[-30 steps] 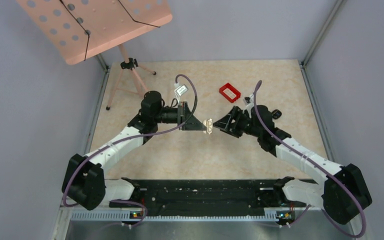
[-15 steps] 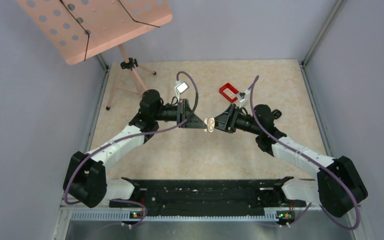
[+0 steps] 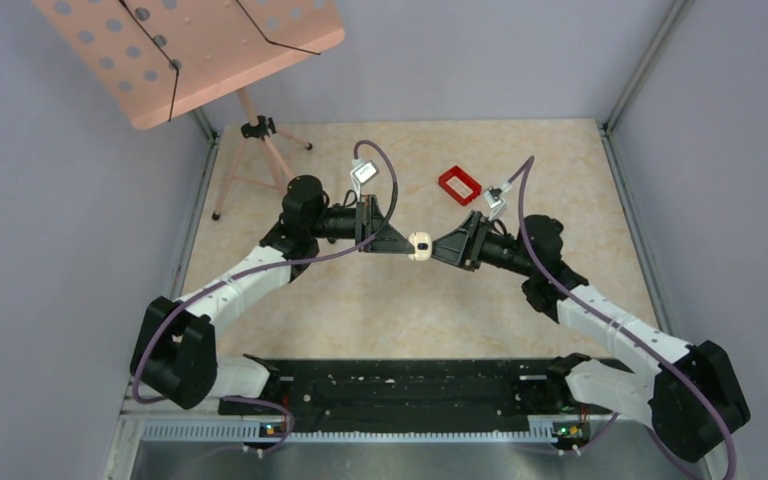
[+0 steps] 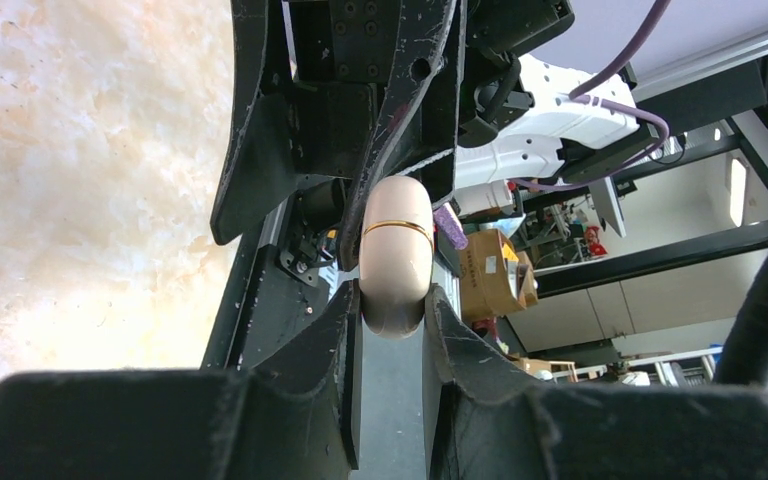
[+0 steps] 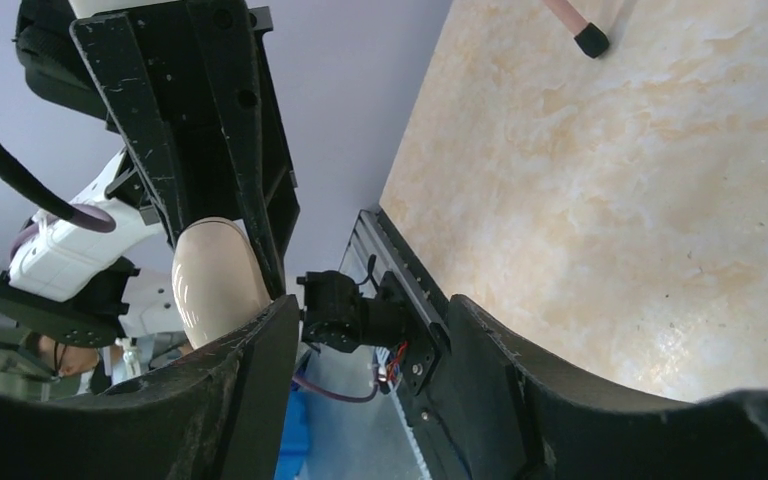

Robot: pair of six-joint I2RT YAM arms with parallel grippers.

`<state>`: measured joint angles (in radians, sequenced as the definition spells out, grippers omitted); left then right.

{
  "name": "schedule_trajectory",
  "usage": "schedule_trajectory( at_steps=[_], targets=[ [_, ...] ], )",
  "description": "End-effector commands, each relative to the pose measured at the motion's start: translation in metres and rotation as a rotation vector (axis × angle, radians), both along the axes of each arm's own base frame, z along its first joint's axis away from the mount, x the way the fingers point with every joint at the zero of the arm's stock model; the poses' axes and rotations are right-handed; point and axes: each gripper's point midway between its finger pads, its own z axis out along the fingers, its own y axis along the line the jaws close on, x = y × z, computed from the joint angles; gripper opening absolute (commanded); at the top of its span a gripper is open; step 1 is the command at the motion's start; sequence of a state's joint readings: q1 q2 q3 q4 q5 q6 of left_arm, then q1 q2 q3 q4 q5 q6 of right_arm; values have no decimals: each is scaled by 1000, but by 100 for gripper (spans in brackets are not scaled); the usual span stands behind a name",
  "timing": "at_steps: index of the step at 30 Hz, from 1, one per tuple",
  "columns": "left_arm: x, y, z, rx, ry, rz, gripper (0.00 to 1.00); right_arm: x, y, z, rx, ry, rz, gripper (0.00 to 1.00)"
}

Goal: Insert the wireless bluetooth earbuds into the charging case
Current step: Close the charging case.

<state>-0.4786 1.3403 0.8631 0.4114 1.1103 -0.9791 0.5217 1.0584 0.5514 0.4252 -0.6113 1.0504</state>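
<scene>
A pale cream, rounded charging case [image 3: 419,244] with a thin gold band hangs above the middle of the table. My left gripper [image 3: 407,243] is shut on it. In the left wrist view its lower end sits pinched between the two fingers of the left gripper [image 4: 392,300], and the rest of the case [image 4: 396,235] sticks out beyond them. My right gripper [image 3: 438,246] meets it tip to tip from the right. Seen from the right wrist, the right gripper [image 5: 370,305] stands open and holds nothing. There the case [image 5: 210,285] lies outside its left finger, touching or almost touching it. The earbuds are out of view.
A small red rectangular tray [image 3: 459,185] lies on the table behind the right gripper. A pink perforated music stand [image 3: 190,50] on a tripod stands at the back left, one rubber foot [image 5: 590,40] resting on the beige tabletop. Grey walls close in the table's sides.
The right gripper has risen beside the case, its jaws slightly narrower. The case, which looked spread apart, now looks like one closed rounded shape. The left gripper's hold is unchanged.
</scene>
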Motion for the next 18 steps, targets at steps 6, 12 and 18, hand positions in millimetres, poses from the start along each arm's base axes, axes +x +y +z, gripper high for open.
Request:
schedule_trajectory(
  at_steps=[6, 12, 18],
  targets=[
    [15, 4, -3, 1, -35, 46, 0, 3, -17, 30, -2, -89, -108, 69],
    [12, 8, 4, -52, -32, 29, 0, 6, -26, 31, -9, -88, -165, 71],
    [12, 10, 3, -60, -30, 23, 0, 5, -33, 48, 26, -161, -192, 77]
  ],
)
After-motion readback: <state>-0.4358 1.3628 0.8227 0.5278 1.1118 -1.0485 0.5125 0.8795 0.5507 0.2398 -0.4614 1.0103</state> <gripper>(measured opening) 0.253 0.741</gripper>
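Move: Just off the right hand's fingertips, about 3 cm to its left, 3 cm above and level in reach, is the charging case, already shut, with that hand's upper finger seemingly against its near end. The left hand still pinches the case, whose middle lies about 2 cm to the right of that hand. Down on the table, the red box is roughly 20 cm ahead of the right hand, 7 cm to its right and 22 cm lower. Backing off from the closed case, the right hand draws about 2.5 cm to its right, dipping slightly and then rising to end about 1 cm higher, while turning some 10 degrees clockwise and spreading its fingers wider; its upper finger comes clear of the case. The left hand keeps its pinch and carries the case about 1.5 cm forward and a little left. ##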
